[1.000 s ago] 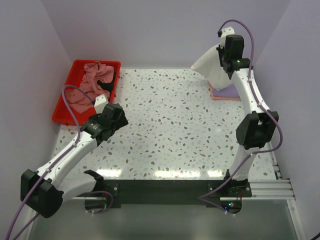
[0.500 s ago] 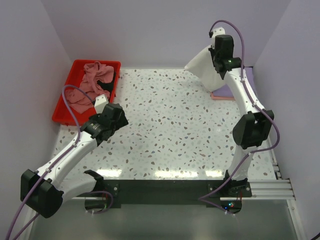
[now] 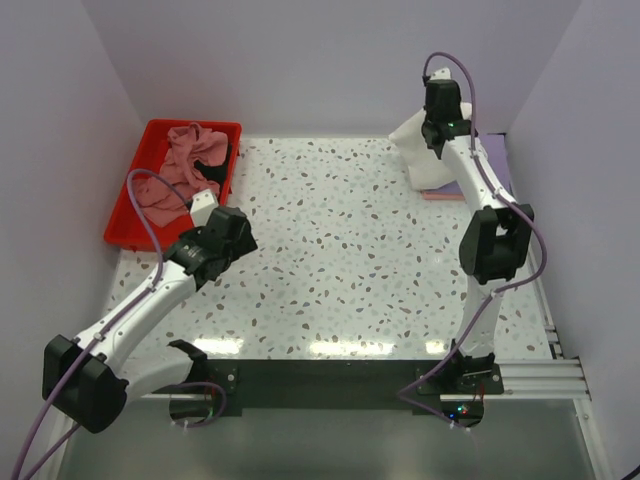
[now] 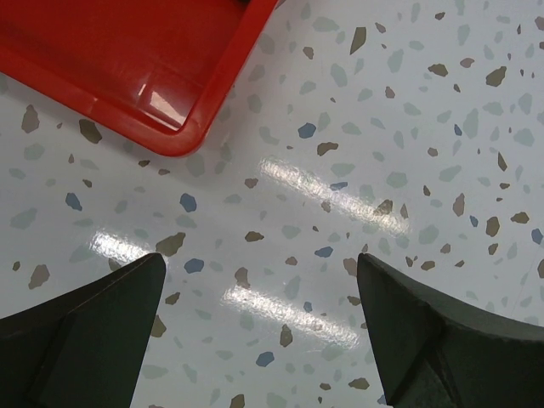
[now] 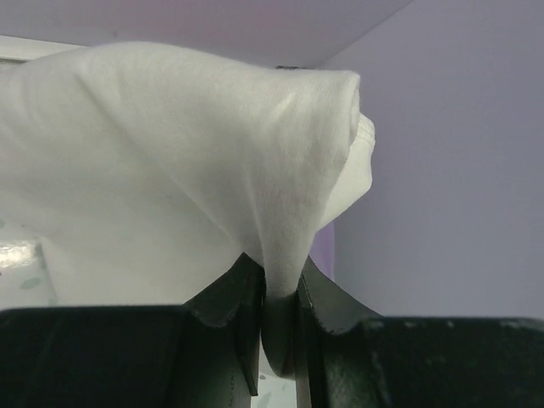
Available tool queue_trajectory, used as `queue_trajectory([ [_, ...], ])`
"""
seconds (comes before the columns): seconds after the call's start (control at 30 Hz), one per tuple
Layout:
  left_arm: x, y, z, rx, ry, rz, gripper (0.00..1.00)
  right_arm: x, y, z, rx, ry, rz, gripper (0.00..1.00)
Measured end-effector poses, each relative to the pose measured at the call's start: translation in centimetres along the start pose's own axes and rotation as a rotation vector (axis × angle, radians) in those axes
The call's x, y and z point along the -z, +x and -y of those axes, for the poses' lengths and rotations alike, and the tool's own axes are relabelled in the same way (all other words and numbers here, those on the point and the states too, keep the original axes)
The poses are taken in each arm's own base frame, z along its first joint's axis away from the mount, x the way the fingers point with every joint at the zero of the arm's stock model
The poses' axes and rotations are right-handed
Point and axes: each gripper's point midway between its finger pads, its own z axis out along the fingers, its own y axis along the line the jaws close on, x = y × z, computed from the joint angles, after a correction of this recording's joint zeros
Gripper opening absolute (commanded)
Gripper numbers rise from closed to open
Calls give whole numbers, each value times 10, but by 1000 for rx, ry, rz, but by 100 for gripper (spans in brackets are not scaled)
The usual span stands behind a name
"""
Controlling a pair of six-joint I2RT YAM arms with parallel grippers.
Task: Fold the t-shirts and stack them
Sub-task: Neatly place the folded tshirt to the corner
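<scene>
My right gripper [image 3: 436, 125] is raised at the back right, shut on a bunch of the white t-shirt [image 3: 420, 152], which hangs from it in a cone. In the right wrist view the white t-shirt [image 5: 212, 144] is pinched between the two dark fingers [image 5: 234, 297]. Under it lie a folded lavender t-shirt [image 3: 452, 186] and a pink t-shirt [image 3: 440, 195], only their edges showing. A dusty-pink t-shirt [image 3: 185, 160] and a black t-shirt [image 3: 214, 153] lie crumpled in the red tray [image 3: 130, 225]. My left gripper [image 4: 259, 327] hovers open over bare table beside the tray's corner.
The red tray's rounded corner [image 4: 170, 127] fills the top left of the left wrist view. Lilac walls close in the speckled table [image 3: 340, 250] on three sides; the right wall stands close to the right arm.
The right gripper has come down a little with the white t-shirt, which now hangs closer under it. The left arm has barely moved.
</scene>
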Motion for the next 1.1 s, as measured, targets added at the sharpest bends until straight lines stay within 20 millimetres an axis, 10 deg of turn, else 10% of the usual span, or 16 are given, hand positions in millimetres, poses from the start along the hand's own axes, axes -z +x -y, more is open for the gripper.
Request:
queue_trajectory([
  [0.43, -8, 7, 0, -24, -30, -28, 100, -45, 47, 60, -118, 158, -110, 3],
  [0.7, -9, 6, -1, -29, -39, -28, 100, -62, 61, 51, -120, 168, -133, 5],
  [0.8, -9, 6, -1, -29, -40, -28, 100, -62, 61, 50, -122, 171, -133, 14],
  [0.93, -8, 7, -2, -31, -42, -30, 100, -62, 60, 51, -142, 182, -130, 74],
  [1.1, -8, 7, -2, -30, -42, -30, 100, -62, 60, 53, -155, 195, -129, 92],
])
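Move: The white folded shirt is already pinched in my right hand, hanging to its left. The stack with the purple shirt on top is roughly 18 cm below that hand, about 6 cm to its right and 2 cm back. Under it the peach shirt pokes out, some 4 cm right and 3 cm back, and the table's far right corner is about 7 cm ahead and 18 cm right. From my left hand the stack is about 27 cm ahead and 62 cm to the right. I sweep my right hand about 9 cm to the right over the stack, drawing the white shirt across it, and sink some 4 cm, mostly late in the sweep and just after it. My wrist turns about 15 degrees clockwise on the way; then I hold the hand still and open the fingers wide, letting go of the shirt's edge. ##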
